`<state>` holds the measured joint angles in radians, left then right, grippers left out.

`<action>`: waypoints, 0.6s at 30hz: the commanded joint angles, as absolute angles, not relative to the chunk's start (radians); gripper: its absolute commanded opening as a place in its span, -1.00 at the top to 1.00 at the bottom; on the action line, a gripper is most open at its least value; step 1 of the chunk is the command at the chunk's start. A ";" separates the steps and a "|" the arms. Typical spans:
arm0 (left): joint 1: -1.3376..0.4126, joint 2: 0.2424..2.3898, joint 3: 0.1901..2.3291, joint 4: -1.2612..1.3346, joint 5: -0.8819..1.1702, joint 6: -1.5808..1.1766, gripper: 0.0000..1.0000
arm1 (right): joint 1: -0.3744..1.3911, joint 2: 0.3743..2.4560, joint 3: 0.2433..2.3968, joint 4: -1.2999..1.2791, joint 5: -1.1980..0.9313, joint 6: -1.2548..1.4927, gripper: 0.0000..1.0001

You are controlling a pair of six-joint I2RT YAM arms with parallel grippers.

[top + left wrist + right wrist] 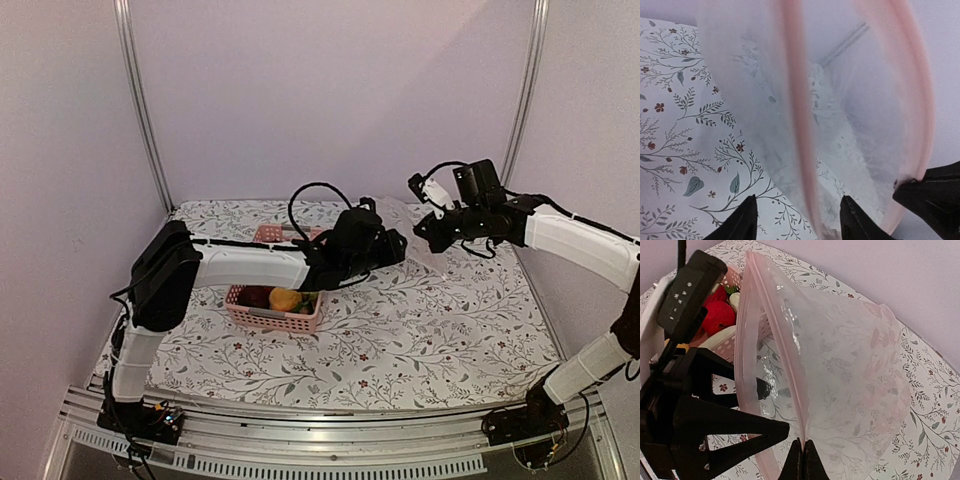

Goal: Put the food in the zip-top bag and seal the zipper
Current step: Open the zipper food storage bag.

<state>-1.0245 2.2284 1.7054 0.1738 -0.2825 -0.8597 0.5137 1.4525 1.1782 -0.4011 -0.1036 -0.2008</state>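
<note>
The clear zip-top bag [855,365] hangs in the air with its mouth spread. My right gripper [803,444] is shut on one pale pink zipper [771,310] lip partway along the mouth. My left gripper [797,200] is open, and the other zipper lip [796,110] runs between its fingers [746,220] without being pinched. In the top view both grippers meet at the bag [412,215], the left gripper [392,245] just left of the right gripper [422,232]. The food stays in the pink basket [285,322]: an orange piece [285,298], a dark maroon one [255,296], red ones [717,315].
A floral cloth [430,320] covers the table. The basket stands at the left centre under the left forearm. Pale walls and metal frame posts [145,110] close in the back and sides.
</note>
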 commanded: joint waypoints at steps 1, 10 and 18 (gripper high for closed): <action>-1.006 2.281 1.761 0.129 -0.263 -0.923 0.09 | 0.528 1.412 1.167 -0.411 -0.074 -0.205 1.00; -1.028 2.223 1.663 0.325 -0.241 -0.841 0.94 | 0.543 1.442 1.133 -0.376 0.058 -0.241 0.70; -1.041 2.210 1.643 0.362 -0.240 -0.827 1.00 | 0.545 1.480 1.166 -0.377 0.071 -0.235 0.18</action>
<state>-1.0283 2.2642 1.6585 0.3119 -0.2466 -0.8467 0.5388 1.4620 1.1450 -0.3782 0.0727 -0.2379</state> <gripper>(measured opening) 0.004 0.383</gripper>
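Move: The bag's left lip, the nearer pink zipper strip to my left hand, already stands between that hand's half-open fingers, about 1 cm right of and 1 cm below their middle, level ahead. The bag's right lip is pinched in my shut right hand, some 5 cm right of the left hand, 4 cm higher and level ahead. The basket sits roughly 27 cm left of the left hand, 5 cm farther out and 13 cm below. I shut my left fingers fully on the bag's left lip while that hand settles about 1.5 cm down and 1 cm right. Once they are nearly closed, I open my right fingers by over a third around the right lip, ending their pinch; after a tiny rise, that hand eases some 1.5 cm down and 1.5 cm to the right, rolling slightly. ##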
